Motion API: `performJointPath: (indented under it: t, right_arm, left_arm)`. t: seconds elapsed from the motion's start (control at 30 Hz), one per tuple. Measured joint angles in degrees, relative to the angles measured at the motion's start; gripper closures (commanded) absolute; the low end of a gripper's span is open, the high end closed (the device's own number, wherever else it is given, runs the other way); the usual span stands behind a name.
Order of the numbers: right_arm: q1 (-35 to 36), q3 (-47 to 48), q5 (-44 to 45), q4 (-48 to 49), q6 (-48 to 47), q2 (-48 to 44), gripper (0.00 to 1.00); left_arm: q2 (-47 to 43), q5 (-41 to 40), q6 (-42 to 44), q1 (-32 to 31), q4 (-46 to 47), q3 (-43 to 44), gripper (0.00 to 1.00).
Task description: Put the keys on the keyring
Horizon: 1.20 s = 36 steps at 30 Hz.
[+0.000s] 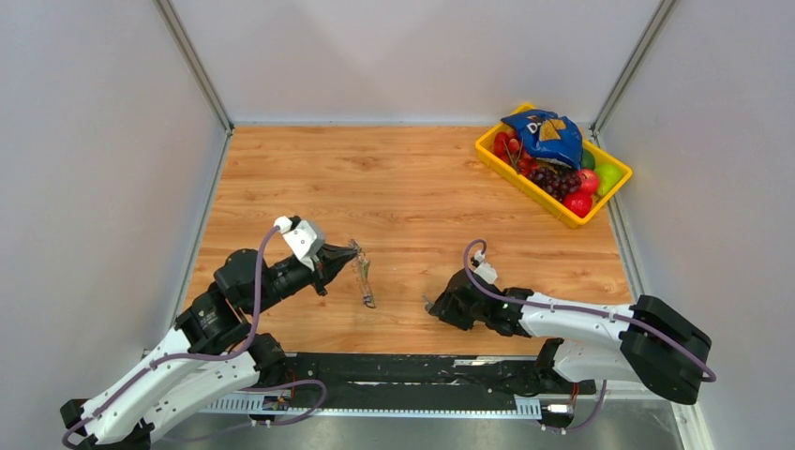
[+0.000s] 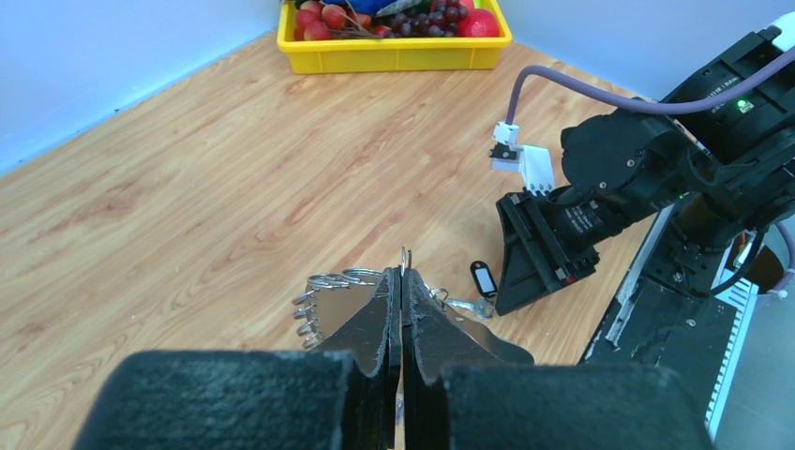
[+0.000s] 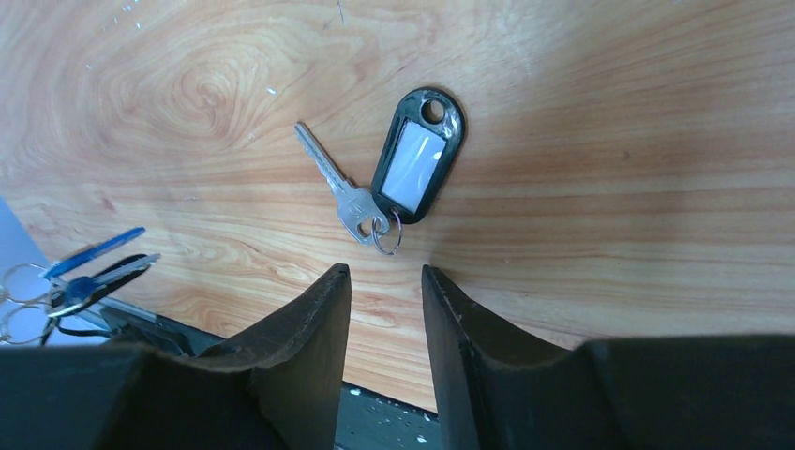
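My left gripper [image 1: 343, 255] is shut on the thin silver keyring [image 2: 404, 256], whose edge sticks out above the fingertips in the left wrist view. Small split rings [image 2: 323, 284] and keys hang from it; in the top view the bunch [image 1: 363, 279] dangles above the table. A loose silver key [image 3: 330, 181] with a black plastic tag [image 3: 417, 159] lies flat on the wood. My right gripper [image 3: 384, 272] is open and empty, its tips just short of that key's small ring. The tag also shows in the left wrist view [image 2: 483, 279], in front of the right gripper [image 2: 539, 248].
A yellow basket [image 1: 489, 155] with fruit and a blue bag stands at the back right corner. White walls close three sides. A black rail [image 1: 394, 370] runs along the near edge. Blue-headed keys [image 3: 89, 272] show at the left edge of the right wrist view.
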Motion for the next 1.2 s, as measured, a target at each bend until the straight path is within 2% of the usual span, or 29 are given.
performJointPath:
  t: [0.37,0.57,0.8,1.03,1.2]
  right_arm:
    - [-0.1,-1.6,3.0,2.1,5.6,-0.5,0.62]
    - [-0.5,-1.6,4.5,2.1,6.4,0.0,0.69]
    - [-0.9,-1.4,5.1,3.0,6.9,1.0,0.72]
    - [-1.0,-1.1,5.3,4.1,7.0,2.4,0.79]
    - [-1.0,-1.1,5.6,4.3,7.1,2.7,0.90]
  left_arm:
    - [-0.8,-0.1,0.2,0.0,0.1,-1.2,1.00]
    - [-1.3,-0.1,0.2,0.0,0.2,-1.4,1.00]
    - [-2.0,-0.2,0.2,0.0,0.2,-1.9,1.00]
    - [-2.6,-0.4,0.2,0.0,0.2,-2.4,1.00]
    - [-2.9,-0.8,0.2,0.0,0.2,-2.4,1.00]
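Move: My right hand's open tips hover just over the table. The small wire ring on the black-tagged key is about 2 cm ahead and 1 cm below them. The key's blade lies roughly 3 cm ahead and 3 cm to the left of my tips, and the black tag about 5 cm straight ahead. The big keyring hangs some 13 cm to their left and 22 cm above. From my left hand, the small ring is about 14 cm right, level, and 29 cm down. I slide my right hand about 2 cm forward, low over the table towards the small wire ring, sinking only slightly and turning the wrist some 10 degrees clockwise. As it goes I close the fingers from nearly half open to a narrow gap, bringing the tips to either side of the ring, beside the key's bow. ##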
